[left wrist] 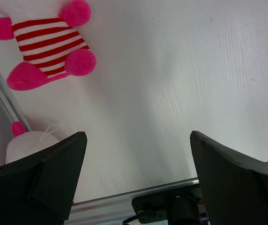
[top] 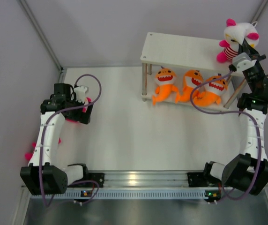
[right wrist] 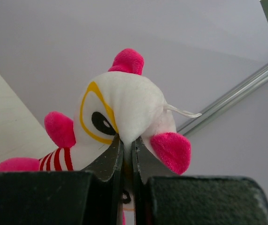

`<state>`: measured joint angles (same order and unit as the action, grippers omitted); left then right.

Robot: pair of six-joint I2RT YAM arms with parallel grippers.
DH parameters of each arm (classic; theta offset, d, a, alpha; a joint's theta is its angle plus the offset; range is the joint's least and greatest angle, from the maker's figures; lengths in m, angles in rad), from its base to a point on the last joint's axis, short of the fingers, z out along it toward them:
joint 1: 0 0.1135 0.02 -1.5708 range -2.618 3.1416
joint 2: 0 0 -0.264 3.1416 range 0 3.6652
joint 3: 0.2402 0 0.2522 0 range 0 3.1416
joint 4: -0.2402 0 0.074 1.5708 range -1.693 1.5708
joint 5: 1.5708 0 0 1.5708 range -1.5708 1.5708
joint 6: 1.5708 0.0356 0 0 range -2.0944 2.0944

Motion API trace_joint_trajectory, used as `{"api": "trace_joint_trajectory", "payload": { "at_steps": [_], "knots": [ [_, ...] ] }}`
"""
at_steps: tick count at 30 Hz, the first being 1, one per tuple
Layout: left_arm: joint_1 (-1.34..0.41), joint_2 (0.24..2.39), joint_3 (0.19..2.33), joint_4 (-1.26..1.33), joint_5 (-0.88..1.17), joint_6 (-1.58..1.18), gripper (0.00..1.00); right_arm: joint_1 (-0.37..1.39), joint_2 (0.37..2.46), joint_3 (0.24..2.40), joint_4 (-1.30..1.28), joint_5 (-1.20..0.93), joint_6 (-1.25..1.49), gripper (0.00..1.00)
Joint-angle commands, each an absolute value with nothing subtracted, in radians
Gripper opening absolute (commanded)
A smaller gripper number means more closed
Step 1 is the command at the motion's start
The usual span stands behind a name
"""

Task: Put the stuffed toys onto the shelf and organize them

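Observation:
A white-headed doll [top: 237, 37] with pink ears and a red-striped body sits at the right end of the shelf's top board [top: 181, 49]. My right gripper [right wrist: 127, 140] is shut on a fold of that doll's head [right wrist: 124, 101], between its eyes. Three orange sharks [top: 190, 84] stand in a row on the lower tier. My left gripper [left wrist: 138, 154] hangs open over bare table with nothing between its fingers. Up and left of it lies a striped doll [left wrist: 45, 47], and another doll's white head [left wrist: 28, 143] shows beside the left finger.
In the top view the left arm covers most of a doll [top: 81, 93] near the left wall. A pink toy part [top: 31, 153] pokes out behind the left arm's lower link. The metal base rail [top: 138, 178] runs along the near edge.

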<state>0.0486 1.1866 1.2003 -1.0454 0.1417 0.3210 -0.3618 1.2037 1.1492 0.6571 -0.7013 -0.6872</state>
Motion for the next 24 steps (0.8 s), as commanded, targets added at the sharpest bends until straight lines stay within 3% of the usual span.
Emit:
{"api": "trace_joint_trajectory", "payload": {
  "at_steps": [1, 5, 13, 24],
  "knots": [
    [0.046, 1.186, 1.223, -1.008, 0.158, 0.324, 0.98, -0.376, 1.170, 1.111, 0.791, -0.732, -0.667, 0.00],
    [0.046, 1.174, 1.215, -1.008, 0.153, 0.328, 0.98, -0.385, 1.173, 1.071, 0.810, -0.715, -0.661, 0.06],
    [0.048, 1.177, 1.220, -1.008, 0.156, 0.327, 0.98, -0.385, 1.175, 1.051, 0.851, -0.667, -0.641, 0.36],
    [0.046, 1.172, 1.210, -1.009, 0.156, 0.331, 0.98, -0.385, 1.169, 1.057, 0.859, -0.637, -0.627, 0.51]
  ]
}}
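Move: The right hand holds the pink-and-white toy by its face, the toy's middle some 2 cm ahead, 4 cm left and 3 cm below. The right end of the shelf top is also about 2 cm ahead and 4 cm left, but some 12 cm down. On the lower board the nearest orange shark lies roughly 36 cm below, level and 3 cm left; the middle shark is 11 cm left at that depth. From the idle left hand, that shelf-top end is some 14 cm ahead, 52 cm right and 20 cm up. With the toy's feet already on the shelf top, the right hand sinks about 1.5 cm over the shelf's right end, then opens its fingers from nearly shut to about half, so the pads let go of the pinched face. While they spread, it eases roughly 1 cm to the right and tips up a few degrees, staying close in front of the head with a finger to each side of the face. ##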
